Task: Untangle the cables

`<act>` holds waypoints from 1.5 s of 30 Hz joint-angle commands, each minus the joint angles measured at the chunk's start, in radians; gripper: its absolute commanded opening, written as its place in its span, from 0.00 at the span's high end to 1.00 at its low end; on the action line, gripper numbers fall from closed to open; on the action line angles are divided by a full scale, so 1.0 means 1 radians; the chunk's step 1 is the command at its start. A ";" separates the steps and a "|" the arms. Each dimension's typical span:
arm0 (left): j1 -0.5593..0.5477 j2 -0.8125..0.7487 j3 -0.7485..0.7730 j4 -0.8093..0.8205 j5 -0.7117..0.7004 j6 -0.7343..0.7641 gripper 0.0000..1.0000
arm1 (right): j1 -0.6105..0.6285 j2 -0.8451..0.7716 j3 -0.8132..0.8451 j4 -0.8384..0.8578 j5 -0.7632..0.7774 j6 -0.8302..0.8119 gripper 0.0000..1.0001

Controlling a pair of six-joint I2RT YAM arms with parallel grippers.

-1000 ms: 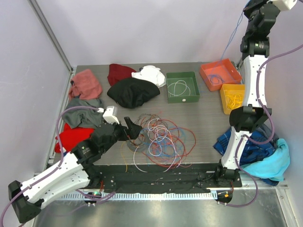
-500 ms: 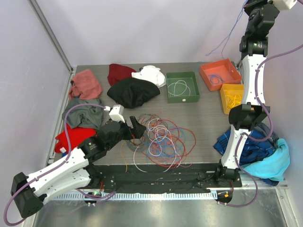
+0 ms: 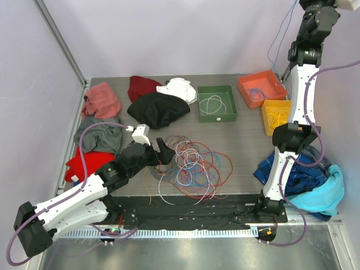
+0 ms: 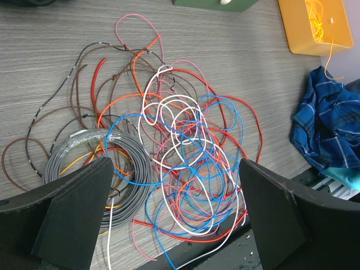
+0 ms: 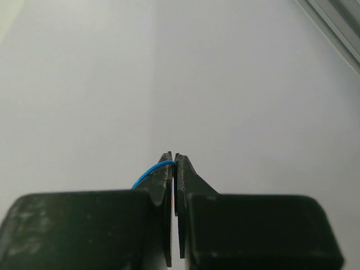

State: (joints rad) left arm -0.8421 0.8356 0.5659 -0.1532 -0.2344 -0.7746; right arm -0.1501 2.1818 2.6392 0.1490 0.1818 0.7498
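The cables (image 3: pixel 191 163) lie in a loose tangle of red, blue, white, pink, orange and brown loops mid-table, with a grey coil (image 4: pixel 84 163) at its left. My left gripper (image 3: pixel 160 151) hovers over the tangle's left side, wide open. In the left wrist view the left gripper (image 4: pixel 175 166) has its fingers on either side of the cables (image 4: pixel 185 169) with nothing held. My right arm reaches up past the top right corner, and a blue cable (image 3: pixel 277 42) dangles from there. In the right wrist view my right gripper (image 5: pixel 175 157) is shut on that blue cable (image 5: pixel 147 172).
A green tray (image 3: pixel 217 118) holds a white cable, an orange tray (image 3: pixel 247 81) a bluish one, a yellow tray (image 3: pixel 265 121) a yellow one. Cloth garments lie at the back left (image 3: pixel 157 109), along the left edge (image 3: pixel 87 163) and at the near right (image 3: pixel 315 185).
My left arm has advanced toward the tangle, still open. The right arm has risen, lifting the blue cable so that its free end swings above the orange tray.
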 commanded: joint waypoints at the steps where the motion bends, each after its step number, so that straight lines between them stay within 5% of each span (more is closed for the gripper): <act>1: 0.001 -0.009 0.006 0.055 0.009 0.008 0.00 | -0.011 -0.034 0.064 0.153 -0.013 0.088 0.99; 37: 0.001 0.082 -0.018 0.106 0.006 0.009 0.00 | -0.062 0.121 -0.255 0.336 -0.153 0.201 0.99; 45: 0.001 0.073 -0.026 0.110 0.014 0.009 0.00 | -0.055 0.108 -0.174 0.366 -0.168 0.252 0.99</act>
State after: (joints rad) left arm -0.8421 0.9207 0.5507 -0.1005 -0.2310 -0.7742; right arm -0.2070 2.3310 2.3859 0.4164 0.0311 0.9607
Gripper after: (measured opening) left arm 0.996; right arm 0.039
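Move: The shut right gripper holds the blue cable high in the air. The red box it belongs over stands about 9 cm farther ahead, roughly in line sideways and some 57 cm below. From that hand the yellow box is about 10 cm back and 12 cm right, and the green box about 22 cm left and level with it ahead. From the left hand the red box lies some 46 cm ahead, 48 cm right and 14 cm lower. Keep the blue cable pinched in the right gripper and lift it a further 4–5 cm while drawing back slightly and tilting the fingers up. Then swing it down about 20 cm and forward some 12 cm towards the red box, tipping the fingers back down and easing up a touch last. Let the open left gripper sink about 2 cm by the tangle. ##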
